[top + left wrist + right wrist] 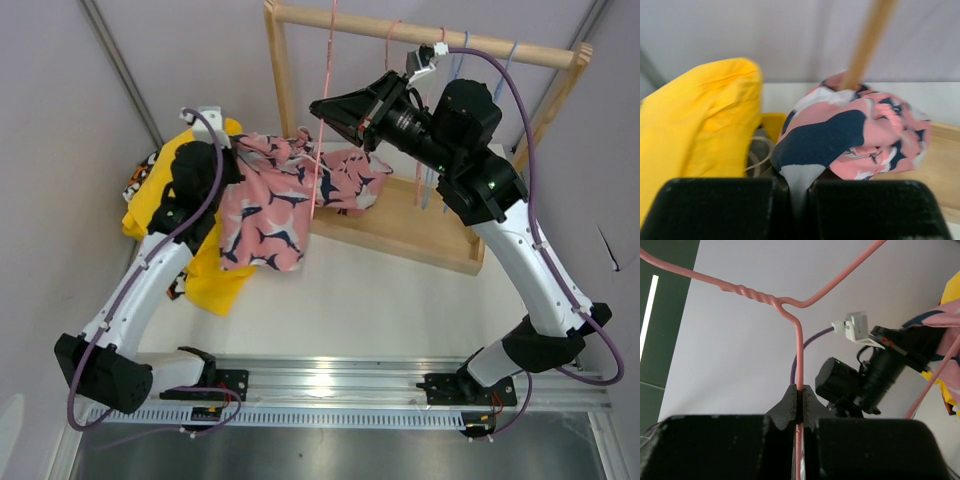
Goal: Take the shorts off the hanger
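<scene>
The pink shorts (270,205) with a navy-and-white shark print are draped from my left gripper (238,160) across to the wooden rack's base. A pink wire hanger (322,120) runs down through them. In the left wrist view my left gripper (800,186) is shut on a fold of the pink shorts (855,135). My right gripper (328,108) is high above the shorts. In the right wrist view it (798,393) is shut on the hanger (799,350) just below its twisted neck. The pink shorts (951,320) show at the right edge there.
Yellow shorts (215,270) and an orange camouflage pair (135,182) lie heaped at the left under my left arm. The wooden rack (430,42) stands at the back with thin hangers (428,180) dangling from its rail. A rack post (867,40) rises behind the shorts.
</scene>
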Robot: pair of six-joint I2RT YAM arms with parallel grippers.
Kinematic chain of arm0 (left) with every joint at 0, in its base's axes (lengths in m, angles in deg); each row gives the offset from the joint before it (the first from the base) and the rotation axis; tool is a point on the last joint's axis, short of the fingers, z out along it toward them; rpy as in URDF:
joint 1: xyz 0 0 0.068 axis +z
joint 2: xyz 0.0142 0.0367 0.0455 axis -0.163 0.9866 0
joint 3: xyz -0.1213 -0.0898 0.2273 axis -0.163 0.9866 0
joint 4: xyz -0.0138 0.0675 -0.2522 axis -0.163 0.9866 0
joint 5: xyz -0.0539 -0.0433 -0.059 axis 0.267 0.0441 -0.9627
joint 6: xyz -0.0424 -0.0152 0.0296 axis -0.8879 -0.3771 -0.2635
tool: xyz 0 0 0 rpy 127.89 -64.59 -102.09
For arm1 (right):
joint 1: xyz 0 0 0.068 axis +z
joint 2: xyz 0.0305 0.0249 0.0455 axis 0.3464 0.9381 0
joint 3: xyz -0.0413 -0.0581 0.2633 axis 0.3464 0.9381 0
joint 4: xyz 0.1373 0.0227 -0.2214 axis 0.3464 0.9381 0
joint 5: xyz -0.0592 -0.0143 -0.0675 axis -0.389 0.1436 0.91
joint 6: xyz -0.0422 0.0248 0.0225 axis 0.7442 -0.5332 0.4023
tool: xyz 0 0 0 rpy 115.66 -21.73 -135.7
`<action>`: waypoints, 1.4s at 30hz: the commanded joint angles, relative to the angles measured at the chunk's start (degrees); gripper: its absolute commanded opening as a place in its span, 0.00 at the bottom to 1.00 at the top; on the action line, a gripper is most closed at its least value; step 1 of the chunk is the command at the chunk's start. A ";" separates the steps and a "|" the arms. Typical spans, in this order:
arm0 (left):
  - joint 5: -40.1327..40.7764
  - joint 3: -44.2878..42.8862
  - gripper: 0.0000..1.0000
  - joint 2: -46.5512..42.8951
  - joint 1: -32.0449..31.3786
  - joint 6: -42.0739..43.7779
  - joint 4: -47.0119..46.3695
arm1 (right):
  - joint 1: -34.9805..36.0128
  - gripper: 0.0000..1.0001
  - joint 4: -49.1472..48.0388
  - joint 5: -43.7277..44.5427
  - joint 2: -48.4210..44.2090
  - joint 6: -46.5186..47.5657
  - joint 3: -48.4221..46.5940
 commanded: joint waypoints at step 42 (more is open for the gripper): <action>-15.91 -3.73 0.99 5.08 23.68 -13.32 7.02 | -14.04 0.00 -8.97 -3.19 14.68 -5.27 -0.61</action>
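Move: The pink shorts, already in the left hand, are meant for the yellow bin and its pile of shorts, about 10 cm ahead, 12 cm left and some 26 cm below that hand; the rack's left post stands roughly 18 cm ahead and 13 cm to its right. From the right hand, which holds the emptied pink hanger, the wooden rail is about 22 cm straight ahead, near its own height; the next pink hanger hangs about as far out, 13 cm right and 7 cm lower. The pink shorts are swung left and up some 23 cm by the left hand, then flung forward and down over the bin pile, the wrist tipping about 35 degrees downward as the fingers open wide and let go; the empty hand then draws back and rises. The right hand keeps its pinch on the hanger and carries it about 16 cm forward, sinking a little, towards the rail. ##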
